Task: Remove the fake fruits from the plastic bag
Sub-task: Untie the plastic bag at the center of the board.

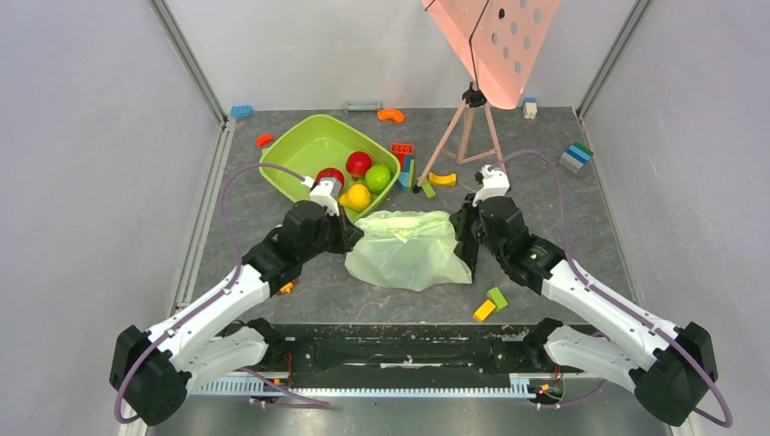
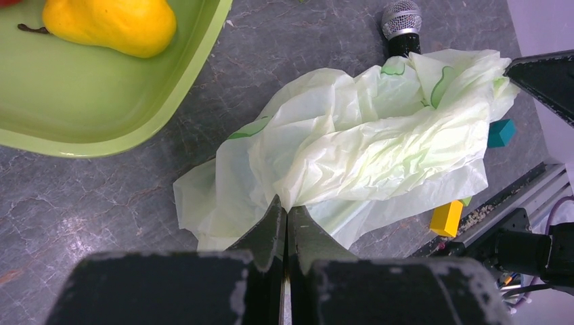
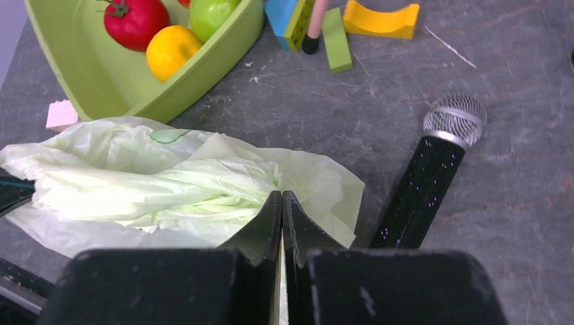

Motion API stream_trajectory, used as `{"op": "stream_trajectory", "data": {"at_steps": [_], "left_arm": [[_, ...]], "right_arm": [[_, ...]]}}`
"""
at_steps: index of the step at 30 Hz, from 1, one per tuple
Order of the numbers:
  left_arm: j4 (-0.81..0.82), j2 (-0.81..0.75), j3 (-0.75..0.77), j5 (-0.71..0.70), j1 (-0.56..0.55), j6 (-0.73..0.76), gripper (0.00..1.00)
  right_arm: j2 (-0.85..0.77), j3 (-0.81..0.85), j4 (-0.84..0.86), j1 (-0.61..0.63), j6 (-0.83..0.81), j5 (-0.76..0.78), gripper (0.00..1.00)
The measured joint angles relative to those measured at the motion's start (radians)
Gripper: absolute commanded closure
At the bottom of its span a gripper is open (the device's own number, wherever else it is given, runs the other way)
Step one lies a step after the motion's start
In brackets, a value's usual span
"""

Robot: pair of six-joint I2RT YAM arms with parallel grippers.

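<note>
The plastic bag (image 1: pixel 407 250) hangs crumpled over the grey table between both arms, pale green and translucent. My left gripper (image 1: pixel 356 234) is shut on its left edge, and the film bunches right at the fingertips (image 2: pixel 288 211). My right gripper (image 1: pixel 459 238) is shut on its right edge, pinching a fold (image 3: pixel 281 196). The bag (image 2: pixel 352 149) looks fairly flat, and no fruit shows through it (image 3: pixel 169 183). A round green fake fruit (image 1: pixel 378 177) sits in the lime tub (image 1: pixel 300 150), also seen in the right wrist view (image 3: pixel 213 13).
The tub also holds a red tomato (image 3: pixel 135 20), a red apple (image 1: pixel 359 163) and a yellow pear (image 2: pixel 108 24). A black microphone (image 3: pixel 433 169) lies right of the bag. Yellow and green blocks (image 1: pixel 490 304) sit near the front. A pink tripod stand (image 1: pixel 468 127) and loose blocks stand behind.
</note>
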Motion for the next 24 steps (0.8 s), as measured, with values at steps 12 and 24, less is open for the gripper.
{"op": "stream_trajectory", "data": {"at_steps": [12, 24], "left_arm": [[-0.008, -0.027, -0.018, -0.018, 0.002, 0.000, 0.98], [-0.008, -0.027, -0.019, 0.002, 0.002, 0.000, 0.98]], "right_arm": [[-0.139, -0.064, -0.090, -0.006, 0.173, 0.152, 0.82], [-0.082, 0.043, -0.024, -0.008, -0.219, -0.100, 0.08]]}}
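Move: The right fingers still pinch the right-hand end of the bag. The bag's bunched, tied neck is about 11 cm to their left, level fore-and-aft and roughly 2 cm lower. The microphone lies some 5 cm right, 3 cm back and 13 cm below; the yellow arch block is 12 cm ahead, 1 cm left and 14 cm below. From the left hand, pinching the other end, the neck is about 10 cm right, 1 cm ahead and 2 cm lower. Still pinching the bag's end, the right hand drags it about 4 cm farther right and slightly back, away from the left hand, turning a little clockwise. Then its fingers open wide and let go while it lifts and swings back left by about 4 cm, turning some 20 degrees counter-clockwise, to hang open roughly 4 cm above its start. The left hand stays and keeps its pinch. ##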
